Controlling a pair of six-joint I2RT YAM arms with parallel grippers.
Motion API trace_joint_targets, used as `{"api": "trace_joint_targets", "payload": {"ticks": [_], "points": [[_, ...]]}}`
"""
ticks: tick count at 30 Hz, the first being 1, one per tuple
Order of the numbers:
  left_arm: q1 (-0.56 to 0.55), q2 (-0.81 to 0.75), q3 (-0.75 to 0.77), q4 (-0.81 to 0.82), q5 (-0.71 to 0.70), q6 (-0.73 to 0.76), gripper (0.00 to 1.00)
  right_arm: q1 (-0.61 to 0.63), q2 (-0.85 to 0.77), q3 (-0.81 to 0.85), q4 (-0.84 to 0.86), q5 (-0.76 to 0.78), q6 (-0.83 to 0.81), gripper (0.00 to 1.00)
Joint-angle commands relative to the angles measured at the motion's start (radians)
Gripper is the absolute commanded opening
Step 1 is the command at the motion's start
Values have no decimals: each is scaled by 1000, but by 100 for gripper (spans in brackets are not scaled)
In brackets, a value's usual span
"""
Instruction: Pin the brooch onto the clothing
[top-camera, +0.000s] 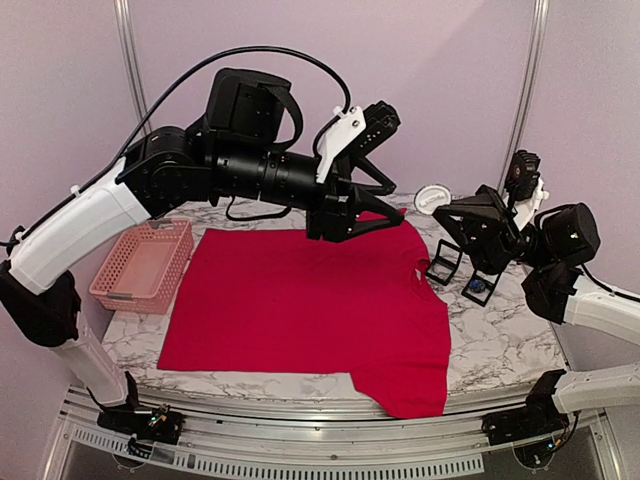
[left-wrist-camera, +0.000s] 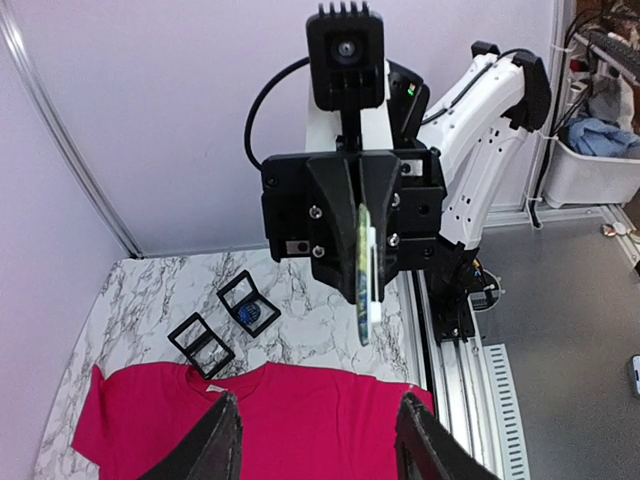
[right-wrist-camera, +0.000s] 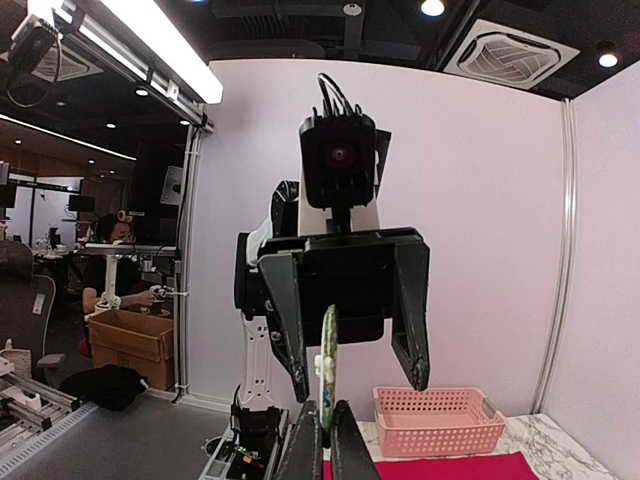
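Observation:
The clothing, a bright red T-shirt (top-camera: 300, 300), lies flat on the marble table (top-camera: 500, 340), its white neck label showing in the left wrist view. The brooch (top-camera: 432, 197), a round disc, is held above the table's right back, edge-on in both wrist views (left-wrist-camera: 362, 325) (right-wrist-camera: 328, 350). My right gripper (top-camera: 445, 206) (right-wrist-camera: 328, 445) is shut on its lower rim. My left gripper (top-camera: 362, 222) (left-wrist-camera: 320, 445) hangs open over the shirt's collar (left-wrist-camera: 215, 385), facing the brooch, with nothing between its fingers. The brooch sits level with the gap between the left fingers (right-wrist-camera: 300, 340).
A pink plastic basket (top-camera: 145, 265) (right-wrist-camera: 435, 420) stands left of the shirt. Two open black boxes (top-camera: 445, 262) (top-camera: 478, 285) rest right of the collar; one (left-wrist-camera: 250, 305) holds something blue. The table's rail (left-wrist-camera: 450, 380) runs along the edge.

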Motion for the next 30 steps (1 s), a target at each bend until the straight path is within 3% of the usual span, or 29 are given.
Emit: {"api": "trace_joint_targets", "payload": {"ticks": [1,5,10,18,22,25,28,29,30], "points": [[-27,38,-5,29,28,-49,52,2,23,-1,107,32,44,0],[-27,60,37,39,32,-70,46,3,36,11,85,26,36,0],[-35,78,46,51,61,-91,45,2,42,8,87,30,31,0],[-37,100,78,58,61,-105,17,3,38,21,41,7,17,0],[-39,101,79,54,66,-103,12,3,34,21,28,5,10,0],[-42,101,81,46,63,-92,0,3,34,21,24,4,8,0],[-44,98,80,32,56,-76,0,3,30,27,-5,6,3,0],[-44,96,80,24,49,-69,0,2,25,35,-39,9,-6,4],[-44,94,79,14,35,-57,0,3,19,48,-100,15,-17,17]]}}
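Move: The right fingertips already hold the brooch, its middle about 2 cm left of and 1 cm above the right hand. From the open left hand, it is some 5 cm to the right and 1 cm back, about level. The shirt's neckline lies roughly 20 cm ahead and 15 cm right of the left hand, and the nearer black case about 22 cm ahead and 21 cm right. Both are some 40 cm below. The left fingers close from half open and pinch the free edge of the brooch from the left, facing the right fingertips that still hold it. To get there the left hand goes about 3 cm right, drifting back some 1 cm, with a shallow dip that it mostly regains. It closes as it slows and stays there. The right hand offers the brooch almost in place. ##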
